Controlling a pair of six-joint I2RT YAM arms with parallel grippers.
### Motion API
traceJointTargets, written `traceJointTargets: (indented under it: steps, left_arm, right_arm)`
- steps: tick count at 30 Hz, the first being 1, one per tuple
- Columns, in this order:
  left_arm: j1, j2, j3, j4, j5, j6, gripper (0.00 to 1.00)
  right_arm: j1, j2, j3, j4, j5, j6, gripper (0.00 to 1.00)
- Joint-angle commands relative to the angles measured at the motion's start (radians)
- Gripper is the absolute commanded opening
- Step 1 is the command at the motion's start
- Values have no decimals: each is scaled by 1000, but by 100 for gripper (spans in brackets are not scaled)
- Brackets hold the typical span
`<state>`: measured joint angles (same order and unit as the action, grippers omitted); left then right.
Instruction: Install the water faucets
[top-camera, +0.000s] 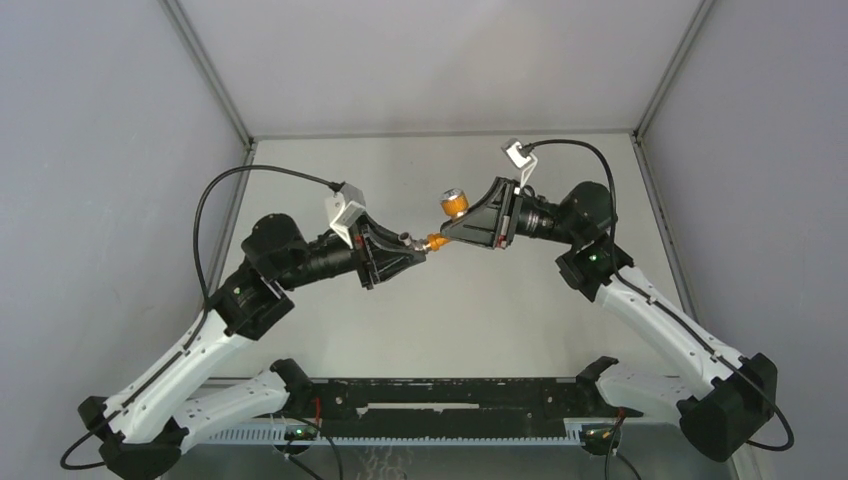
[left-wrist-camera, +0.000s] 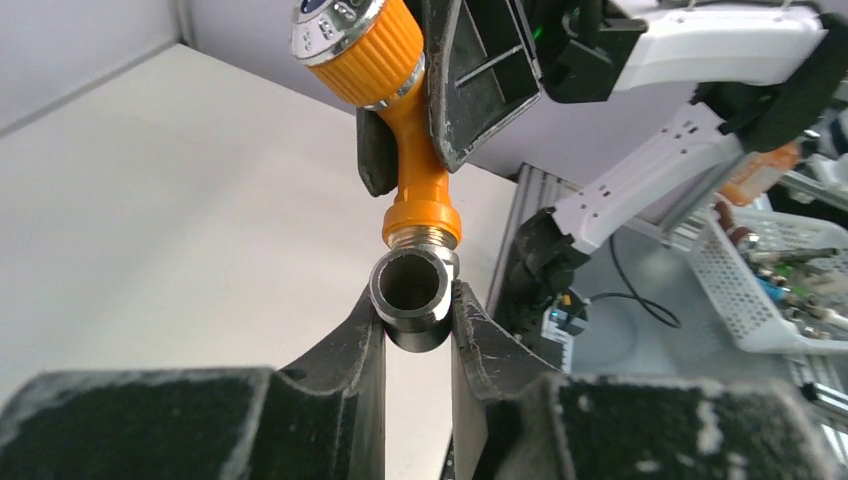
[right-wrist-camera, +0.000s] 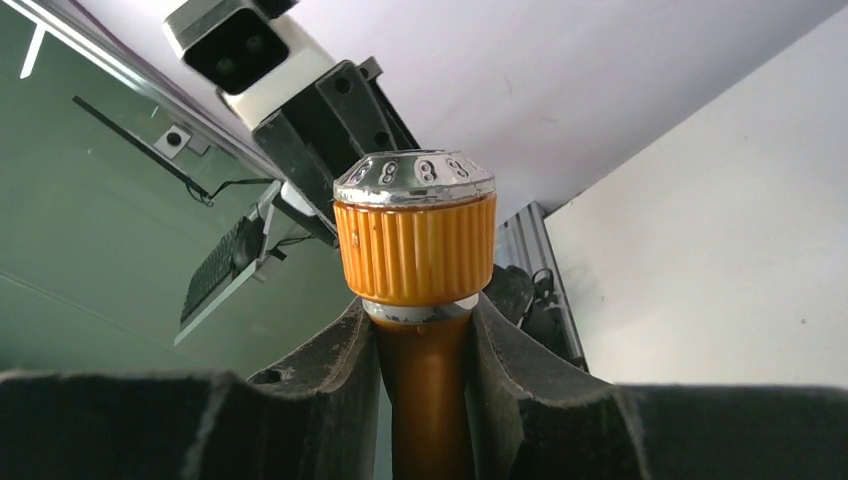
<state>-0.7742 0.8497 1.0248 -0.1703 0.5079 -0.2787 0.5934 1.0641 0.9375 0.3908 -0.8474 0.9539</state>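
The water faucets are held in mid-air above the table's middle. My right gripper (top-camera: 450, 228) (right-wrist-camera: 422, 330) is shut on the stem of the orange tap body (right-wrist-camera: 415, 240) (left-wrist-camera: 405, 120), just below its ribbed knob with the silvery round end. The tap's threaded outlet points at the left arm. Between the tips of my left gripper (top-camera: 415, 245) (left-wrist-camera: 415, 310), which is shut on it, sits the small grey metal fitting (left-wrist-camera: 410, 295) (top-camera: 408, 240), a short open tube. The fitting's rim touches or nearly touches the tap's outlet; I cannot tell whether the threads are engaged.
The pale table (top-camera: 440, 320) lies under both arms, enclosed by grey walls on three sides. A black rail (top-camera: 440, 400) runs along the near edge between the arm bases. A white basket (left-wrist-camera: 770, 290) of small parts stands off the table.
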Motion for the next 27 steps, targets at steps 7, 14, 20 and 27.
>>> traceJointTargets:
  steps: [7, 14, 20, 27]
  left_arm:
    - [-148, 52, -52, 14, -415, 401, 0]
    - [-249, 107, -106, 57, -628, 555, 0]
    - [-337, 131, -187, 165, -777, 702, 0]
    - [-357, 204, -263, 242, -794, 747, 0]
  right_arm:
    - [8, 131, 138, -339, -200, 72, 0]
    - [8, 187, 150, -524, -156, 22, 0]
    - [7, 262, 150, -627, -111, 3, 0]
    - [2, 379, 150, -729, -54, 0, 0]
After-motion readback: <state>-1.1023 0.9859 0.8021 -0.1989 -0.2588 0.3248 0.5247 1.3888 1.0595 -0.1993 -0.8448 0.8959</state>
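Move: Just off the left fingertips, about 2 cm to the right and 1 cm ahead, sits the faucet's threaded end, already in the metal elbow that this hand grips; the orange knob is some 7 cm right and 8 cm ahead, slightly higher. From the right hand, which grips the faucet body, the elbow lies roughly 6 cm left, 2 cm back and about level, while the knob stands about 5 cm ahead. Sinking together some 15 cm and drifting about 6 cm forward, both hands keep their grips and twist the joint. The right rolls the faucet so its knob side tips down, the left rolls the elbow the opposite way, roughly 60 degrees between them; both sets of fingers also tip downward and the left's swing forward. ##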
